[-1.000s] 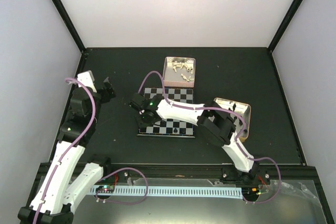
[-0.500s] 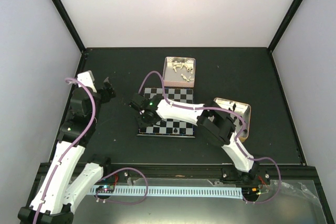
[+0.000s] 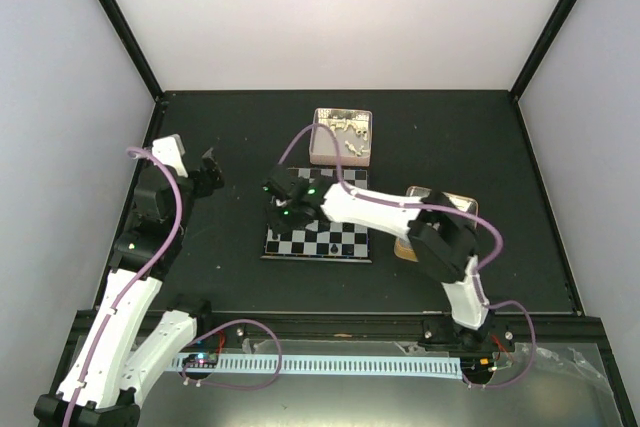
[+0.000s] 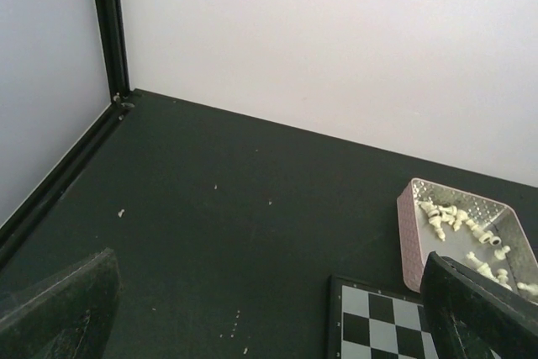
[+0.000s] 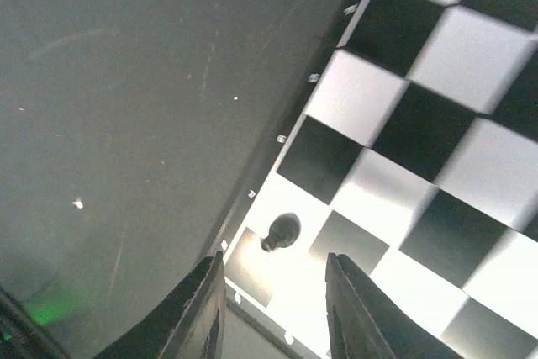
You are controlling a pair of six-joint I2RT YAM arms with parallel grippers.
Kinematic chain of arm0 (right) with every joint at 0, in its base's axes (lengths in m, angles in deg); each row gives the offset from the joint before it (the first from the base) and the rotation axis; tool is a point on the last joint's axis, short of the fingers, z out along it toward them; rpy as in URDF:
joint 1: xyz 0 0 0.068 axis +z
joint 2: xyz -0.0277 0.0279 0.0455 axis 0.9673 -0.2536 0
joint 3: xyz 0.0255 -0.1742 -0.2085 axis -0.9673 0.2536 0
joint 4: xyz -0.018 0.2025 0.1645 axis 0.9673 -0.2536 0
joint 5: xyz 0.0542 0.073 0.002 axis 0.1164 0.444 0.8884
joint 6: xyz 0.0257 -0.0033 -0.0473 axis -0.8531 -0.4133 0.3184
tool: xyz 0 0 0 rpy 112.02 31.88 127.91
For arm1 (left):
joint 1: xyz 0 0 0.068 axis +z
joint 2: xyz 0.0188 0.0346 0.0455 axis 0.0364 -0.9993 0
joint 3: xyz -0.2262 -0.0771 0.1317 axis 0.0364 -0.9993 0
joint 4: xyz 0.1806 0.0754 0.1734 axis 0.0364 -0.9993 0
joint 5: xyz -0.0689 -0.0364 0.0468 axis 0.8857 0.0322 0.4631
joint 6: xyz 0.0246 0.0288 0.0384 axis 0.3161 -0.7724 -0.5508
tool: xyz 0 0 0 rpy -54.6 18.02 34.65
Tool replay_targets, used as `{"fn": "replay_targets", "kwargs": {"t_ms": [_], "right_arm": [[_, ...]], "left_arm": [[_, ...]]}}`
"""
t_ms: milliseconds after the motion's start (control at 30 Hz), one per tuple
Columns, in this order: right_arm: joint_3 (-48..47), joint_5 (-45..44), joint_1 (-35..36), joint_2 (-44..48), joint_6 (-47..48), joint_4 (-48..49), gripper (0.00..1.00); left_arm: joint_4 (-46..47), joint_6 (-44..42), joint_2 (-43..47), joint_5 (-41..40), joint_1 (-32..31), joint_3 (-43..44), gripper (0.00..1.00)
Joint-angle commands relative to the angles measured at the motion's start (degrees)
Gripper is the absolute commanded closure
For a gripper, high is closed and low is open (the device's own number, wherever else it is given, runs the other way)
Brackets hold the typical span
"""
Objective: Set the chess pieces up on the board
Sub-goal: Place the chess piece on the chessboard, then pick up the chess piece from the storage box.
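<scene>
The board (image 3: pixel 350 244) lies mid-table. My right gripper (image 3: pixel 283 209) hovers over its left edge, open. In the right wrist view one glossy black piece (image 5: pixel 282 231) stands on a pale square by the board's rim (image 5: pixel 252 195), just beyond the right gripper (image 5: pixel 274 271) and untouched by its fingers. Another black piece (image 3: pixel 332 248) stands on the near row. Cream-white chess pieces (image 3: pixel 345 137) lie in a pink tin (image 3: pixel 318 142) behind the board. My left gripper (image 3: pixel 207 169) hangs open and empty left of the board, over bare table (image 4: pixel 269 325).
A second tin (image 3: pixel 455 205) sits right of the board, partly under the right arm. The left wrist view shows the board's corner (image 4: pixel 378 325) and the pink tin (image 4: pixel 410 237) holding white pieces (image 4: pixel 458 220). Walls enclose the dark table on three sides.
The right gripper's jaws have parted and it has shifted right and away over the board's left side, leaving a black piece standing on the board. The left arm has barely moved.
</scene>
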Motion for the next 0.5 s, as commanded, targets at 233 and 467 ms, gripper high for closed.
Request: {"fn": "replay_targets", "kwargs": {"t_ms": [233, 467], "right_arm": [[24.7, -8.17, -11.99, 29.92, -3.06, 8.8, 0.67], [36.36, -18.27, -24.64, 42.62, 0.03, 0.33, 0.67]], "left_arm": [[2.75, -2.62, 0.11, 7.8, 0.45, -0.52, 0.01], [3.15, -2.69, -0.07, 9.37, 0.44, -0.71, 0.01]]}}
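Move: The right hand, already empty, is about 4 cm above the chess piece just placed on the board's near left corner, which lies 1 cm back and 1 cm left. The black pieces in the tan box are about 37 cm right, level with the hand, 6 cm lower. The placed piece's neighbour stands 4 cm back, 13 cm right. From the left hand, the black pieces lie some 54 cm right, 4 cm back, 28 cm down. The right hand sweeps about 21 cm right across the board towards the tan box, rising about 9 cm, fingers part-open. ##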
